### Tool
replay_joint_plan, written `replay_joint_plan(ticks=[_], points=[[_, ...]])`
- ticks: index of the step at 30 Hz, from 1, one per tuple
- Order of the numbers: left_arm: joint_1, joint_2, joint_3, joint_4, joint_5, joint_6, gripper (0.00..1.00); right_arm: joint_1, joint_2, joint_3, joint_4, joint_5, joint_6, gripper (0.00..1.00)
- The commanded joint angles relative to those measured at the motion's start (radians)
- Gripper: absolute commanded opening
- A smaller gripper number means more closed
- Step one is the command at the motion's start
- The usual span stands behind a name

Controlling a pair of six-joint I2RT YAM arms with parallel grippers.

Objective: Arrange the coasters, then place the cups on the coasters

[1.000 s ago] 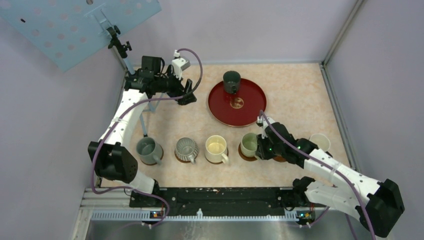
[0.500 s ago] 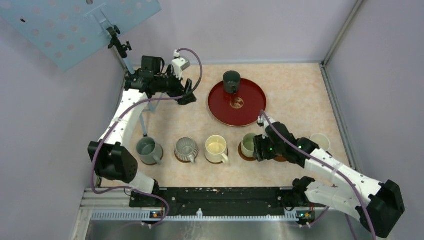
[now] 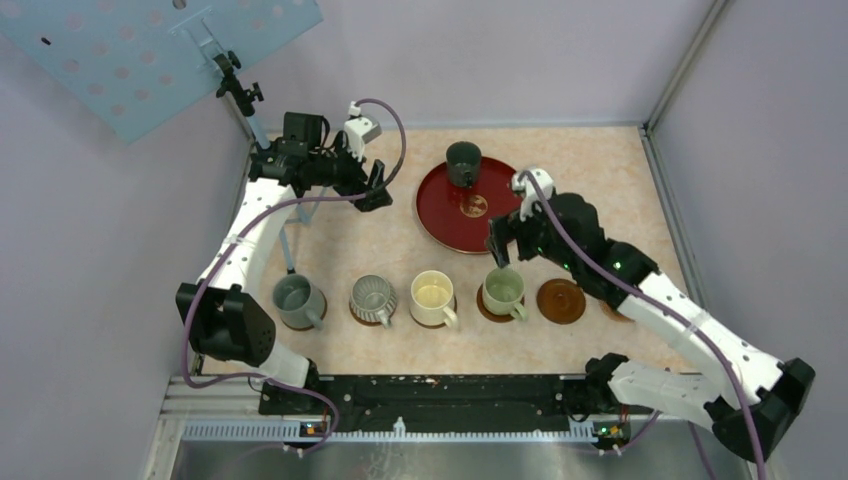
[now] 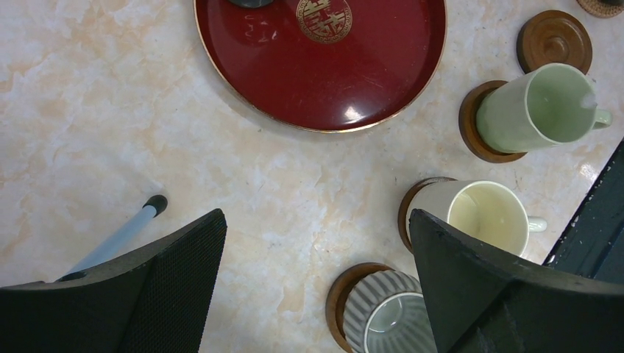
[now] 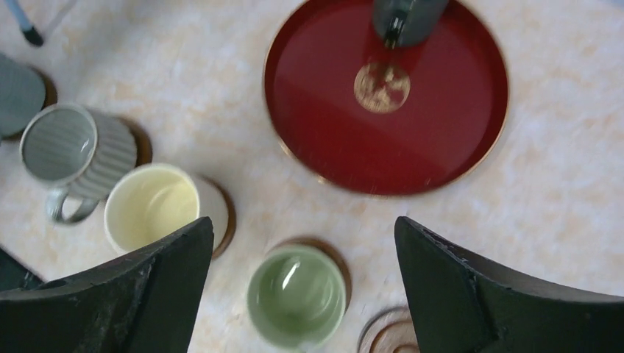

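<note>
Four cups stand in a row, each on a brown coaster: grey (image 3: 296, 299), ribbed grey (image 3: 373, 297), cream-yellow (image 3: 433, 295) and pale green (image 3: 502, 290). A bare coaster (image 3: 561, 300) lies right of the green cup. The dark charcoal cup (image 3: 462, 162) stands on the red tray (image 3: 445, 215). My right gripper (image 3: 503, 245) hangs open above the green cup (image 5: 296, 296), touching nothing. My left gripper (image 3: 378, 188) is open and empty, raised at the back left. My right arm hides the table right of the bare coaster.
A thin blue rod with a black tip (image 4: 121, 234) stands on the table under the left gripper. A camera stand (image 3: 238, 90) rises at the back left. Walls close the table on three sides.
My right gripper has opened and let go of the pale green cup on its coaster. It then rose and drew back toward the tray, uncovering the bare coaster. The left arm has not moved.
</note>
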Motion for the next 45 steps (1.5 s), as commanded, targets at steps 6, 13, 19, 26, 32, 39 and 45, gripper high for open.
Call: replay_joint_plan(ticks=[6,13,19,26,32,39,45], points=[[0.006,-0.017,0.026,0.088,-0.013,-0.062,0.99,-0.156,0.439,0.412,0.087,-0.012,-0.132,0.83],[0.016,-0.029,0.018,0.090,-0.053,-0.064,0.99,-0.207,0.758,0.628,0.024,-0.015,-0.131,0.73],[0.037,-0.046,-0.007,0.096,-0.054,-0.066,0.99,-0.213,0.933,0.775,0.039,-0.045,-0.125,0.70],[0.048,-0.044,-0.026,0.099,-0.066,-0.066,0.99,-0.217,1.136,0.938,-0.001,-0.032,-0.082,0.66],[0.053,-0.025,-0.003,0.102,-0.064,-0.085,0.99,-0.231,1.240,1.042,-0.074,-0.030,-0.031,0.56],[0.054,-0.004,0.016,0.103,-0.053,-0.092,0.99,-0.234,1.308,1.096,-0.077,0.011,-0.034,0.53],[0.056,0.000,0.008,0.097,-0.060,-0.080,0.99,-0.251,1.375,1.145,-0.071,0.017,-0.033,0.49]])
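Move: The dark green cup stands on the far part of the tray, about 33 cm ahead of the right hand, 7 cm to its left and 16 cm below; the tray's middle is some 25 cm ahead and 5 cm left. The pale green cup just left behind is 3 cm back and 1 cm left, with the cream cup about 14 cm left of it and an empty coaster 13 cm right of it. From the left hand the dark green cup lies roughly 20 cm ahead and 18 cm right. The right hand sweeps some 28 cm forward, away from the pale green cup and over the tray towards the dark green cup, drifting about 7 cm left; it first lifts a few centimetres, then sinks to end about 14 cm lower than it began. On the way the fingers narrow from wide open to about half and tip some 15 degrees further down, arriving on either side of the cup's handle without visibly gripping it, while the empty left hand eases about 3 cm forward and left, away from the tray. ##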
